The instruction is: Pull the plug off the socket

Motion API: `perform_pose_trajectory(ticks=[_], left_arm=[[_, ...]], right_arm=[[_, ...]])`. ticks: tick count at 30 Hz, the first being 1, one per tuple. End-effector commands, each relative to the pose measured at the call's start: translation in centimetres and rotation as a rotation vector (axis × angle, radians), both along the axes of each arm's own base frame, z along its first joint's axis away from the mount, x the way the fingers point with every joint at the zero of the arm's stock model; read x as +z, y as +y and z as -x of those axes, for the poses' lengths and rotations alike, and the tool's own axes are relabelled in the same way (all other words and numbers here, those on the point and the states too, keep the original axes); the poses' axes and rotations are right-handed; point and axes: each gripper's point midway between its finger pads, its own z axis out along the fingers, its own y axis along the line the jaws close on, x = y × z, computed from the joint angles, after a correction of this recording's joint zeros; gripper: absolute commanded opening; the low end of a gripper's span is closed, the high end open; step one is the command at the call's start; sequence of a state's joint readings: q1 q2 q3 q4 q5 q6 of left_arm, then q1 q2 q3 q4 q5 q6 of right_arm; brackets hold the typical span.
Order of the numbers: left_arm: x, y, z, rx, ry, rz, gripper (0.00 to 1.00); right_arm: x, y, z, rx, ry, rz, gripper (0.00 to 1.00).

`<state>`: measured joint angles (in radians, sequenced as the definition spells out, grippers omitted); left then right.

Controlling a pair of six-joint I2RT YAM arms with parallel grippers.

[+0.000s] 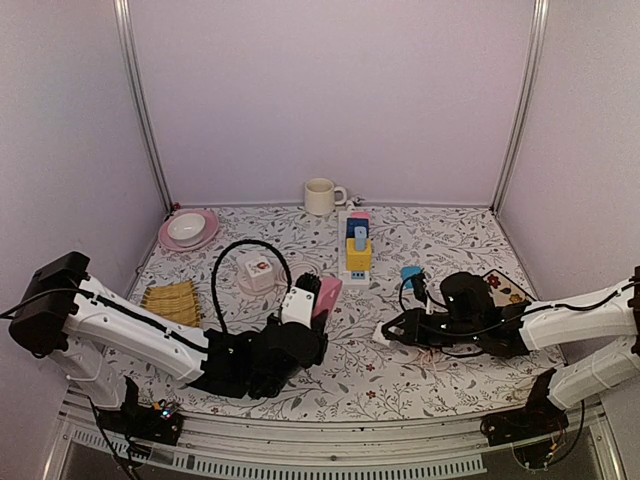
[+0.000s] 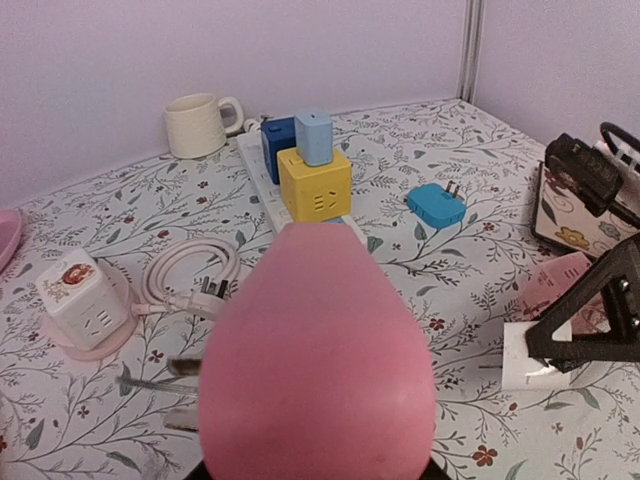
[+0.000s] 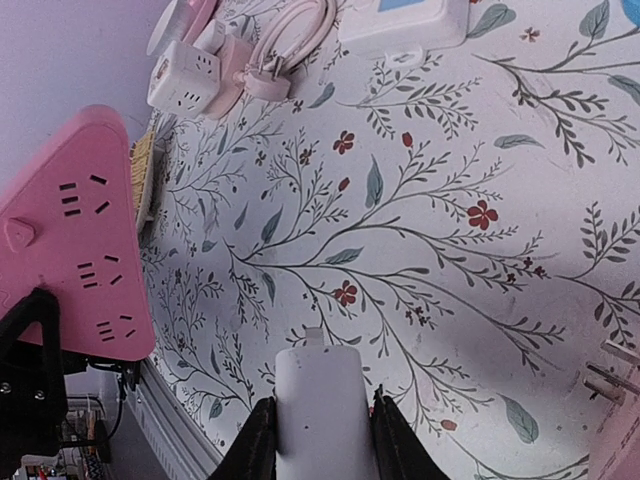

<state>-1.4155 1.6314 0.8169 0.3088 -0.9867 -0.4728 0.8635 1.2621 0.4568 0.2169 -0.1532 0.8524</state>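
Observation:
The pink, triangular socket (image 1: 328,294) is held in my left gripper (image 1: 312,318), which is shut on it. In the left wrist view the socket (image 2: 318,360) fills the foreground and hides the fingers. My right gripper (image 3: 322,430) is shut on the white plug (image 3: 322,405), with a black finger (image 3: 252,445) pressed to each side. The plug (image 1: 381,336) is out of the socket, with a gap of bare tablecloth between them. In the right wrist view the socket's holed face (image 3: 80,240) shows at the left. The plug's pins point sideways.
A white power strip (image 1: 347,268) carries a yellow cube and blue adapters. Nearby are a loose blue adapter (image 1: 411,273), a cream mug (image 1: 320,196), a white cube socket (image 1: 259,272) with a coiled cable, a pink plate (image 1: 205,238) and a woven mat (image 1: 170,300).

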Motion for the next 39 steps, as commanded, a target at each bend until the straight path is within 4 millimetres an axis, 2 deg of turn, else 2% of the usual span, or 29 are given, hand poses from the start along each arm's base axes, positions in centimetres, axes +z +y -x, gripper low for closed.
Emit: perform_pose_trajectory(ticks=[1,7,11,13,26,29,39], left_arm=[[1.3,-0.5,0.0,0.002,-0.005,0.058,0.00],[1.1,-0.5,0.0,-0.002,0.001,0.066,0.00],[1.1,-0.7,0.1,-0.008,0.006,0.073,0.00],[1.0,-0.8,0.0,-0.010,0.009,0.074,0.00],[0.6,-1.3,-0.2,-0.050,0.050,0.116,0.00],[0.4,-1.4,-0.4,-0.061,0.067,0.128,0.00],[-0.8,-3.2,-0.8,-0.163,0.155,0.158,0.00]], right_arm=[[-0.9,0.5,-0.1,0.007,0.008,-0.021,0.05],[-3.5,-0.9,1.3,-0.009,0.057,0.019,0.08],[-4.2,-1.7,2.0,-0.017,0.071,0.027,0.12],[-4.3,-2.0,2.2,-0.021,0.073,0.028,0.17],[-3.9,-3.4,1.6,-0.071,0.033,0.082,0.56],[-3.6,-3.8,1.5,-0.086,0.021,0.094,0.61],[-0.9,-4.5,0.5,-0.127,-0.049,0.113,0.90]])
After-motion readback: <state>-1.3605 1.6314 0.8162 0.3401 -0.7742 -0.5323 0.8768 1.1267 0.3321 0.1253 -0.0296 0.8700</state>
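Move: The right hand, holding the white plug, is bound for bare table about 3 cm back, 2 cm to its right and 7 cm below. The pink cube stands some 3 cm ahead, 9 cm right and 5 cm below the hand; the blue adapter lies about 16 cm ahead, 6 cm right and 6 cm below. From the left hand, which still holds the pink socket, that bare spot is about 2 cm back, 14 cm right and 13 cm down. The right hand lowers the plug about 5 cm, back and rightward, onto the table, opens wide and rises rightward. ##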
